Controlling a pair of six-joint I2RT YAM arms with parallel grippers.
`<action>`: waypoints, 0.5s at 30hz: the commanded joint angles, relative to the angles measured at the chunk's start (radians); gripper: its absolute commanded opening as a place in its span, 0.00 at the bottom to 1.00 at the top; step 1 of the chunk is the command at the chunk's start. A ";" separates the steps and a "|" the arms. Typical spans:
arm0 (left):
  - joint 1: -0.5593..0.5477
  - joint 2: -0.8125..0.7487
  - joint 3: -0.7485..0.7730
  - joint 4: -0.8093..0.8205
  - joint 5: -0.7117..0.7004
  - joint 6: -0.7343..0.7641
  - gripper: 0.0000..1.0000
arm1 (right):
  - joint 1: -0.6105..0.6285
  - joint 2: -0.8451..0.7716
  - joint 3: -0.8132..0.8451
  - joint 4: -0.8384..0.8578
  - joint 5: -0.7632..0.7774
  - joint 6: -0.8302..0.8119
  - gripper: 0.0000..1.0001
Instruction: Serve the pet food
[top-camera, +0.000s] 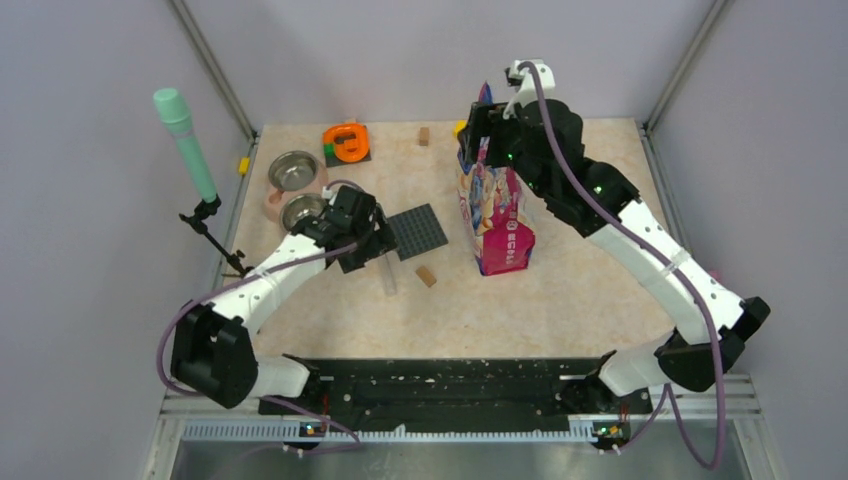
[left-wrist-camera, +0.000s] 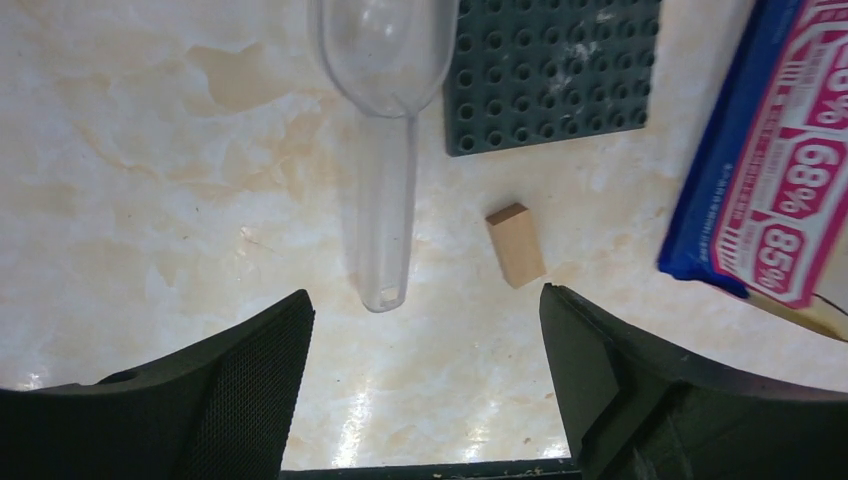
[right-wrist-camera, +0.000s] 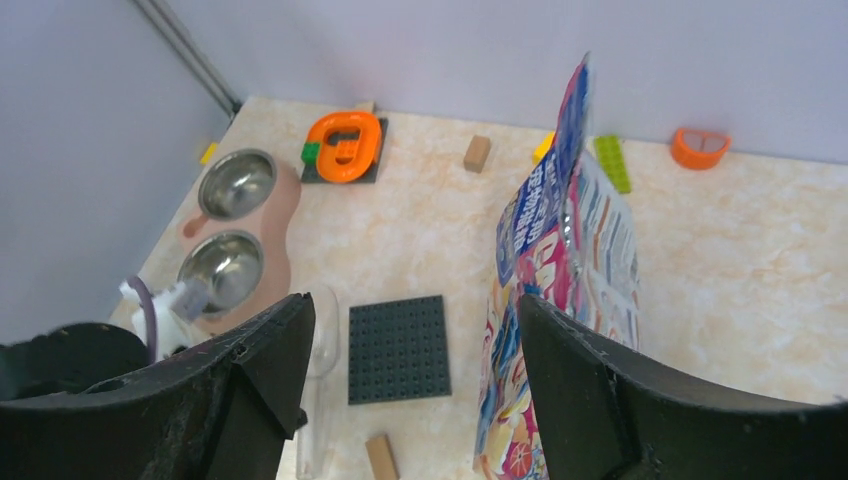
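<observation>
The pink-and-blue pet food bag (top-camera: 497, 218) stands upright right of the table's centre; its pellets do not show. My right gripper (top-camera: 486, 138) hovers at the bag's top, open. In the right wrist view the bag (right-wrist-camera: 560, 250) sits just right of the gap between the jaws of the right gripper (right-wrist-camera: 412, 308), not in it. A clear plastic scoop (left-wrist-camera: 385, 110) lies on the table, empty. My left gripper (left-wrist-camera: 425, 300) hangs open just behind the scoop's handle end, holding nothing. A double steel bowl (top-camera: 297, 188) in a pink stand sits at the far left.
A dark grey studded plate (top-camera: 417, 230) lies between scoop and bag, with a tan block (top-camera: 427, 276) in front of it. Another tan block (top-camera: 424, 135) and an orange toy (top-camera: 346, 142) lie at the back. A green cylinder on a stand (top-camera: 185, 140) rises past the left edge.
</observation>
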 joint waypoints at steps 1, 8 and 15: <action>-0.009 0.041 -0.070 0.110 -0.049 -0.059 0.86 | -0.019 -0.048 0.005 0.061 0.069 -0.033 0.77; -0.014 0.208 -0.060 0.200 -0.054 -0.062 0.76 | -0.027 -0.048 -0.009 0.034 0.061 -0.001 0.78; -0.007 0.356 0.048 0.177 -0.111 -0.006 0.60 | -0.084 -0.033 0.034 -0.016 0.088 0.001 0.79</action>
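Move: The scoop's handle lies about 11 cm below my left hand, hardly 1 cm ahead and 1 cm to its left. From that hand, the brick plate is about 9 cm ahead and 6 cm right, the wooden block 8 cm right and 1 cm back, and the near bowl some 12 cm ahead and 16 cm left. From my right hand, the handle is about 19 cm left, 5 cm back and 39 cm down. I sink my left hand about 10 cm, almost straight down onto the scoop's handle, easing forward a little late on. Its fingertips tip some 10 degrees more steeply down, and the wide-open fingers narrow by about a quarter to straddle the handle, not yet gripping it. My empty right hand drifts about 3 cm right, high up by the food bag. ##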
